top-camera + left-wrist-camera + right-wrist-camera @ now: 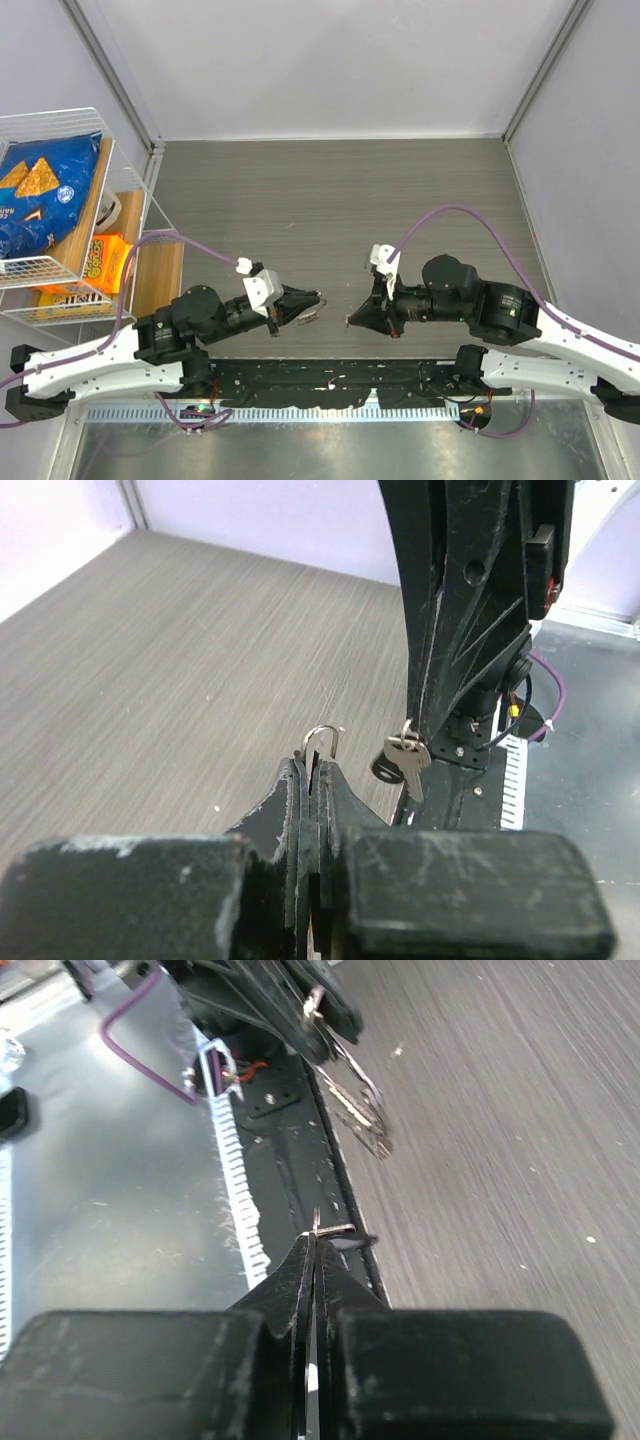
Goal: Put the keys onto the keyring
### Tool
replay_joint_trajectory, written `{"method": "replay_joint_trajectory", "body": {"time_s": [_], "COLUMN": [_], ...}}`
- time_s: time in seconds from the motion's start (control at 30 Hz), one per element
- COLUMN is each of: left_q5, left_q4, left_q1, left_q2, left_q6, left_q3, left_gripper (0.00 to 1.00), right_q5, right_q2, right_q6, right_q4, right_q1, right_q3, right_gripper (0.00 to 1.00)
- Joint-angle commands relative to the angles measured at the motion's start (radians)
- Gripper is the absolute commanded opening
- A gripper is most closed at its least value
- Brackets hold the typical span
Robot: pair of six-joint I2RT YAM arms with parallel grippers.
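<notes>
My left gripper [318, 298] is shut on the keyring [322, 740], whose thin silver wire loop sticks up from between the shut fingers in the left wrist view. A ribbed silvery metal piece dangles below that gripper over the wood-grain table [330, 200]; it also shows from above. My right gripper [350, 321] faces it a short gap away, shut on a small ring with a silver key [408, 755] and a dark fob. In the right wrist view this key [338, 1228] shows edge-on at the tips. A dark shape sits just behind it; it is the fob.
A wire basket [75, 120] with a blue chips bag [40, 190] and an orange snack bag [100, 262] stands at the left edge. A black strip [330, 375] and a metal tray [330, 445] run along the near edge. Grey walls enclose the table.
</notes>
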Motion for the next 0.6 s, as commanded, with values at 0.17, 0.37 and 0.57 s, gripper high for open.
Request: {"method": "replay_joint_trajectory", "body": {"time_s": [0.17,0.37,0.57], "left_q5": [0.093,0.137,0.159], "left_q4": [0.238,0.298,0.338], "left_q1": [0.000,-0.001,0.000], "left_q2": [-0.052,-0.089,-0.104], "left_q6": [0.120,0.160,0.183], "left_q3": [-0.059,-0.099,-0.111], "left_gripper": [0.00,0.00,0.00], "right_q5": [-0.149,-0.143,-0.170], "right_q2": [-0.005,0.006,0.034], "right_q6": [0.199,0.286,0.358], "right_q4": [0.277,0.375,0.455], "right_q1": [0.005,0.006,0.005], "right_q3": [0.033,0.027,0.010], "right_gripper": [0.06,0.06,0.06]}}
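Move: The keyring, gripped in the left fingertips, lies from the right hand about 5 cm to the left, 3 cm ahead and 3 cm higher. The bunch already on the keyring hangs below it, some 7 cm left of the right hand, 1 cm ahead and 1 cm lower. For the left hand, the key with the black fob, held in the right fingertips, lies about 6 cm to the right, 3 cm back and 5 cm below. Raise the right gripper about 8 cm while carrying the key and fob left towards the keyring and slightly back, tipping its fingers up some 20 degrees to near level. Meanwhile lift the left gripper about 2 cm, easing it back nearly as far with a slight wrist tilt. Keep both grips shut. ##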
